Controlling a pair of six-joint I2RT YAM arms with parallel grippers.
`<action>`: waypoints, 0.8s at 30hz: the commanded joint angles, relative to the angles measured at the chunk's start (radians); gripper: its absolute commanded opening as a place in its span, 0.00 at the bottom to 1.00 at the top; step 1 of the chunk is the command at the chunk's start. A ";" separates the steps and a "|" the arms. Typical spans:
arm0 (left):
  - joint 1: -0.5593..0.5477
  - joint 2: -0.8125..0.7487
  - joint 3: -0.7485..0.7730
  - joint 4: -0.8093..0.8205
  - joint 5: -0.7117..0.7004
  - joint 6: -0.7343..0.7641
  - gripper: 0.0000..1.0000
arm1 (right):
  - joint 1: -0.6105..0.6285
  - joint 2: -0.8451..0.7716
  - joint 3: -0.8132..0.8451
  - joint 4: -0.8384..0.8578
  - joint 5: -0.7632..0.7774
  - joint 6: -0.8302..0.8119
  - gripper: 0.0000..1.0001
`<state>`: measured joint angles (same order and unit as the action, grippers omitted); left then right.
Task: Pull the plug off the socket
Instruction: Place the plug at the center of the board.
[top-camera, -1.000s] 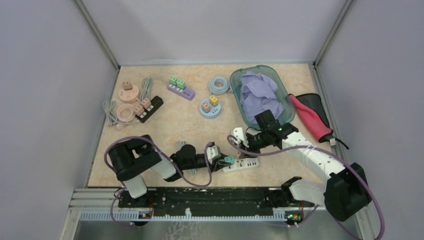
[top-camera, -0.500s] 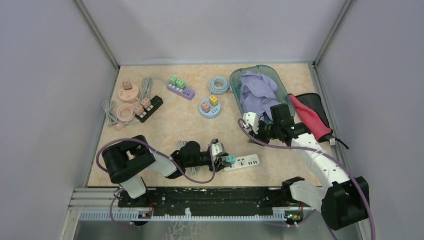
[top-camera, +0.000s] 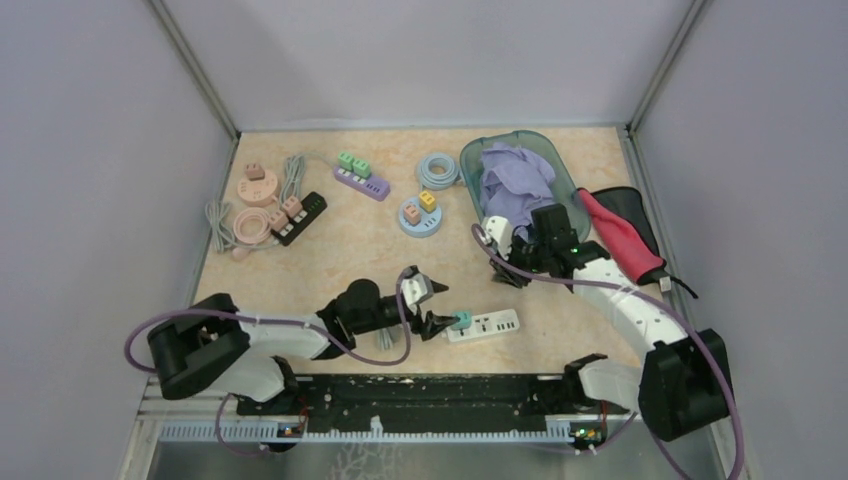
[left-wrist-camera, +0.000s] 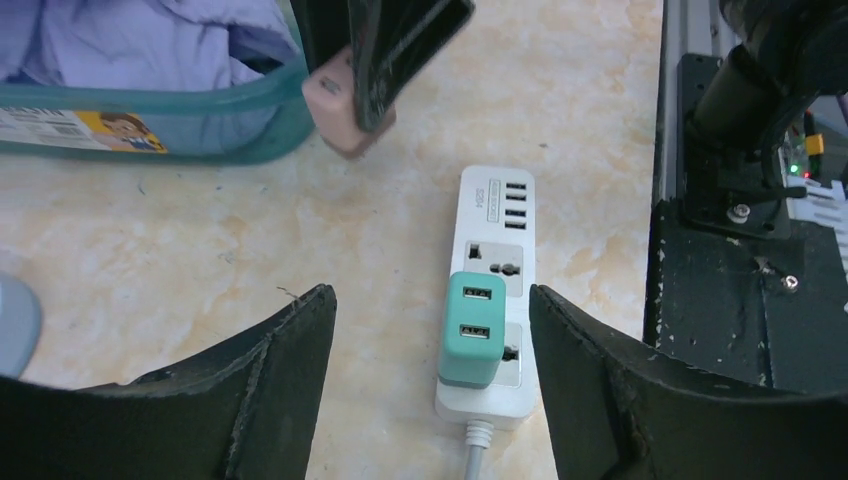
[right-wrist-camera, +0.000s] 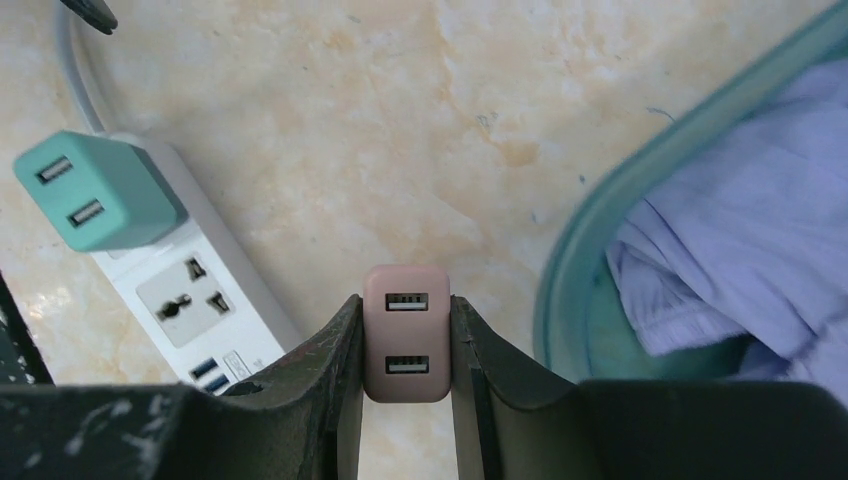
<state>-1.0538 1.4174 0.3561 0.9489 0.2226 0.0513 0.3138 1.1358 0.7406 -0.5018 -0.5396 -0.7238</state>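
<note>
A white power strip, the socket (top-camera: 492, 325) (left-wrist-camera: 497, 225) (right-wrist-camera: 190, 290), lies flat near the table's front edge with a teal plug (top-camera: 461, 320) (left-wrist-camera: 472, 328) (right-wrist-camera: 95, 192) seated at its cable end. A pink plug (right-wrist-camera: 406, 333) (left-wrist-camera: 335, 105) (top-camera: 500, 238) is off the strip and hangs above the table, beside the basin, with my right gripper (right-wrist-camera: 406, 310) (top-camera: 503, 243) shut on its sides. My left gripper (left-wrist-camera: 432, 300) (top-camera: 430, 305) is open at the strip's cable end. Its jaws stand wide on either side of the teal plug and touch nothing.
A teal basin (top-camera: 470, 160) (right-wrist-camera: 600, 260) holding purple cloth (top-camera: 515, 185) stands at the back right, close to the right gripper. A red and black tool (top-camera: 620, 235) lies right of it. Further back are a purple strip (top-camera: 361, 181), a black strip (top-camera: 298, 215), round sockets (top-camera: 257, 185) and coiled cable (top-camera: 437, 170).
The right gripper lifted the pink plug off the white strip and carried it back toward the basin. The left gripper let go at the strip's cable end and opened wide.
</note>
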 joint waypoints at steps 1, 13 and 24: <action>-0.001 -0.127 -0.036 -0.068 -0.076 -0.034 0.77 | 0.135 0.054 0.047 0.117 0.028 0.107 0.00; 0.002 -0.522 -0.123 -0.448 -0.228 -0.232 0.79 | 0.202 0.525 0.424 0.316 0.181 0.415 0.01; 0.002 -0.694 -0.233 -0.441 -0.265 -0.307 0.81 | 0.216 0.695 0.510 0.328 0.177 0.509 0.21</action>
<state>-1.0534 0.7464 0.1314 0.5018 -0.0177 -0.2180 0.5228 1.8465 1.2236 -0.2207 -0.3721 -0.2604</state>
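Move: The pink plug is already in my right hand. The bare spot near the board's middle where I take it lies about 12 cm ahead, 13 cm left and 7 cm down. The round blue socket stands some 8 cm beyond that spot and 5 cm left of it. From my right hand, the basket's middle is about 23 cm ahead and 5 cm right; the white strip is 9 cm back, 5 cm left. From my left hand the spot is about 18 cm ahead, 1 cm left. With my right hand I keep the pink plug pinched and swing it left, then forward and left past the basket's near-left side towards the board's centre, about 12 cm each way. I finish by sinking some 5 cm, tipping the fingers further down as the wrist turns slightly clockwise. My open left hand backs off about 9 cm to the left, away from the white strip, rising and then dipping again. ##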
